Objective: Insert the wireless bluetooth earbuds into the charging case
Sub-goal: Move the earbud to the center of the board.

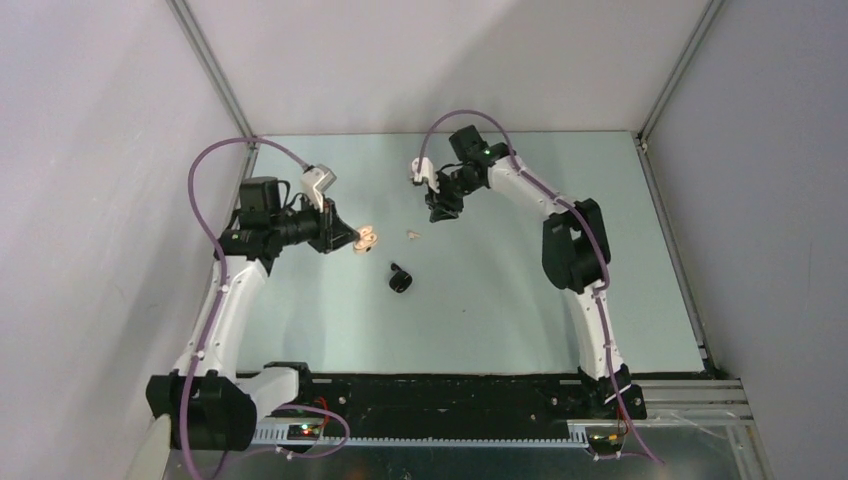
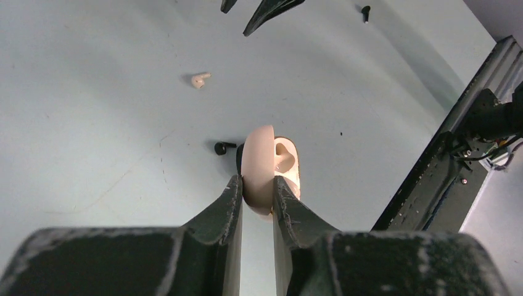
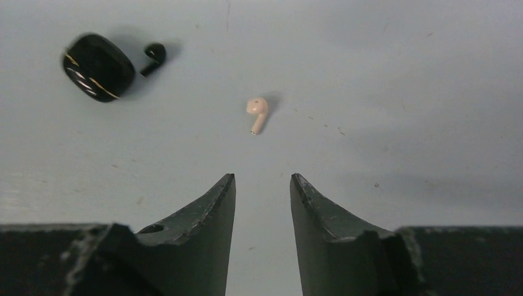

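Observation:
My left gripper (image 1: 350,238) (image 2: 258,184) is shut on an open cream-white charging case (image 1: 367,240) (image 2: 259,161) and holds it on edge; the jaws pinch one half, and the other half's sockets (image 2: 287,161) face sideways. A cream-white earbud (image 1: 412,235) (image 2: 200,79) (image 3: 257,111) lies loose on the table between the arms. My right gripper (image 1: 440,208) (image 3: 262,180) is open and empty, hovering just short of that earbud. A black case (image 1: 402,283) (image 3: 98,67) lies with a black earbud (image 1: 394,267) (image 2: 223,147) (image 3: 153,54) beside it.
The pale table (image 1: 520,280) is fenced by grey walls. A black rail (image 1: 440,385) (image 2: 432,179) runs along the near edge. A small black piece (image 2: 366,11) lies farther off in the left wrist view. The right fingertips (image 2: 266,8) show at the top of the same view.

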`<state>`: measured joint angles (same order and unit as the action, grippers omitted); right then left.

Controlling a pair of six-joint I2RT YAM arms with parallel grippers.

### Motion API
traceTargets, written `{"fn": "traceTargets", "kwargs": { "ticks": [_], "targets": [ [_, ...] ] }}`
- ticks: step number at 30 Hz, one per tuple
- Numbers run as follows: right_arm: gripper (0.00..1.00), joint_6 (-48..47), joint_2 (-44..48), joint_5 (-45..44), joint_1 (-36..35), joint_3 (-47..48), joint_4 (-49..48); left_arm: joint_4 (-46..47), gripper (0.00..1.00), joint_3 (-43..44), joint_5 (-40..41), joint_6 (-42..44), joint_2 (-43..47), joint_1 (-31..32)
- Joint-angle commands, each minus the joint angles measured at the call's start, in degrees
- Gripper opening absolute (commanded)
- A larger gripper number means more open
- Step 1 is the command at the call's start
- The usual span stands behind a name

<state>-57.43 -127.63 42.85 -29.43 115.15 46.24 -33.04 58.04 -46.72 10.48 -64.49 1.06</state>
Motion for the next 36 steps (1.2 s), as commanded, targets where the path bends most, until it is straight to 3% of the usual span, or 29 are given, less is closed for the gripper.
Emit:
{"fn": "traceTargets", "kwargs": {
  "ticks": [1, 9, 20, 36],
  "targets": [
    [0.43, -10.9, -3.3, -5.6, -1.8, 4.7, 0.7, -1.0, 0.0, -1.6, 1.6, -0.9, 4.3, -0.9],
    [0.46, -13.5, -12.0, -9.6, -4.4, 10.3, -0.4, -2.6, 0.0, -3.6, 2.1, -2.1, 8.1, -0.9],
    [0.46, -13.7, -14.7, -9.1, -7.5, 12.1, 0.7, -3.2, 0.0, -4.7, 2.2, -2.4, 9.9, -2.9],
    [0.35, -16.8, -16.4, -10.9, -9.1, 12.2, 4.1, -3.2, 0.0, -5.8, 2.0, -2.1, 10.6, -3.4]
  ]
}}
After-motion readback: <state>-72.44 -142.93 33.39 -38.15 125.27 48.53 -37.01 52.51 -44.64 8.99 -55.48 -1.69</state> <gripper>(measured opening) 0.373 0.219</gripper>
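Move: The pink earbud lies on the board some 6 cm to the right hand's left, about 1 cm back and 10 cm below its open fingers. From that hand the black case sits roughly 11 cm back, 9 cm left, and the black earbud about 8 cm back, 10 cm left, both some 10 cm down. From the left hand, still holding the open pink case, the pink earbud is about 12 cm ahead, 10 cm right and 21 cm below. Right hand sinks about 9 cm, 6 cm left, open fingers straddling the pink earbud; left draws the case back. ##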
